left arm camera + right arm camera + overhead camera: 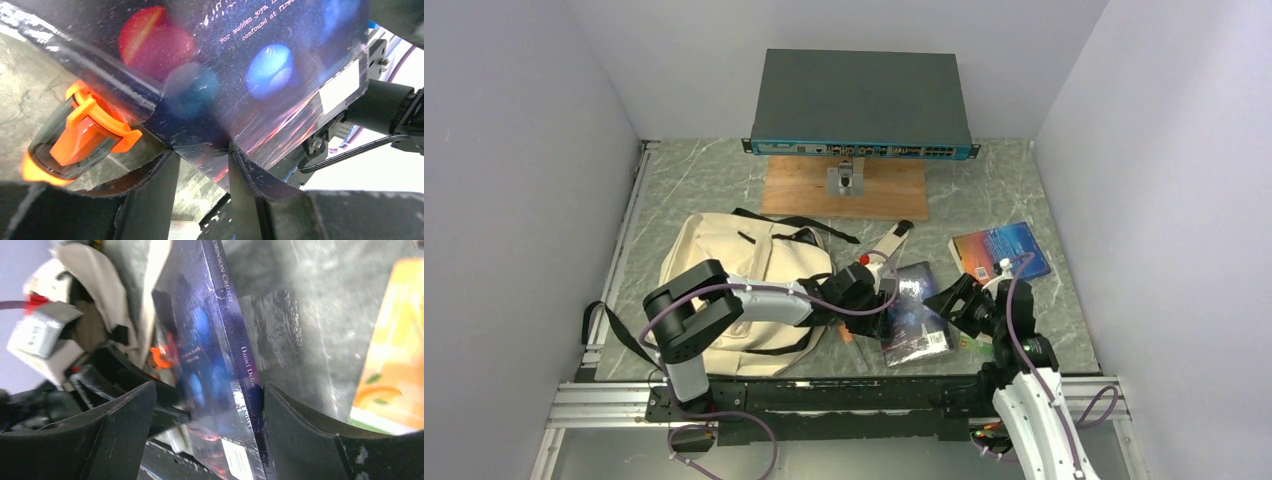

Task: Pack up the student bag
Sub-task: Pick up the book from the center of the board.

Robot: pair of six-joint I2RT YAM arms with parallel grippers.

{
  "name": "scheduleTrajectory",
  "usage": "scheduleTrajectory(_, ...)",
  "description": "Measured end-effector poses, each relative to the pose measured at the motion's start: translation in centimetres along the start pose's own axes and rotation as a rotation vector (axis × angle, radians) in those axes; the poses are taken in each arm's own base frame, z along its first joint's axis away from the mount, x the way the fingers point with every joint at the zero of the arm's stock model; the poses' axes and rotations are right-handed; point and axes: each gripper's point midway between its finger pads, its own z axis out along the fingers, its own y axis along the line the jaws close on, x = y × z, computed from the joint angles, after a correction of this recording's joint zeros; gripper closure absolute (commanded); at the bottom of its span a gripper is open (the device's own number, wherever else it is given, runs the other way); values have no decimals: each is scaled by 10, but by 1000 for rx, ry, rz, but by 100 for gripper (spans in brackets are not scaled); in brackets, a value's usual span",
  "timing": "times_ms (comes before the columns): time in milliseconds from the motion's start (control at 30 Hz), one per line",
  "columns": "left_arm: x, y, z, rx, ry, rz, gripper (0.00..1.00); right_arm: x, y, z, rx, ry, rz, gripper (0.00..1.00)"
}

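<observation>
The student bag [724, 270] lies flat at the left of the table, and its beige cloth [95, 280] also shows in the right wrist view. A dark glossy book [916, 318] lies between the two grippers. My left gripper [886, 292] reaches over the bag to the book [250, 65]. The jaws of the left gripper [200, 155] stand half-closed round the book's near corner, with table showing in the gap. My right gripper [952, 300] is at the book's right side. In the right wrist view the book [210, 340] is tilted, and the right gripper [207, 390] is open wide with its right finger [300, 430] against the spine.
An orange and smoky plastic item [75, 137] lies by the book's left edge [849, 337]. A juice carton [390, 355] sits near the right arm [977, 345]. A blue book [999, 250] lies at the right. A network switch [861, 105] on a wooden board [804, 190] stands at the back.
</observation>
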Motion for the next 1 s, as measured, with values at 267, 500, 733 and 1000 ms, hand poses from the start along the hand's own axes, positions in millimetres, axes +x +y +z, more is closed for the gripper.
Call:
scheduleTrajectory(267,0,-2,1,39,2,-39,56,-21,30,2,-179,-112,-20,21)
scheduleTrajectory(500,1,-5,-1,64,-2,-41,56,-21,46,-2,-226,-59,-80,28)
scheduleTrajectory(733,6,-23,7,126,8,0,56,25,66,-25,-314,203,-97,46)
scheduleTrajectory(1000,7,-26,8,128,11,27,53,29,68,-38,-270,252,-106,67)
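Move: The book lies tilted between the hands with its spine side raised. Its middle is about 3 cm left of the right hand, 2 cm back and 3 cm below; the orange-blue book lies flat some 13 cm right and 10 cm ahead of that hand. From the left hand, low at the lower edge, the book's middle is 6 cm right and 2 cm ahead, with the orange clip 5 cm straight ahead and the clear tube about 6 cm left and 4 cm back. The right hand, its finger already against the raised spine, first pushes forward and up a few centimetres, then swings back and left over the spine while still rising, about 6 cm up in all, turning some 20 degrees counter-clockwise as its wide fingers close partway astride the spine. The left hand stays half open by the book's lower edge as if to brace it, then follows about 2 cm to the right and slightly back late on. ##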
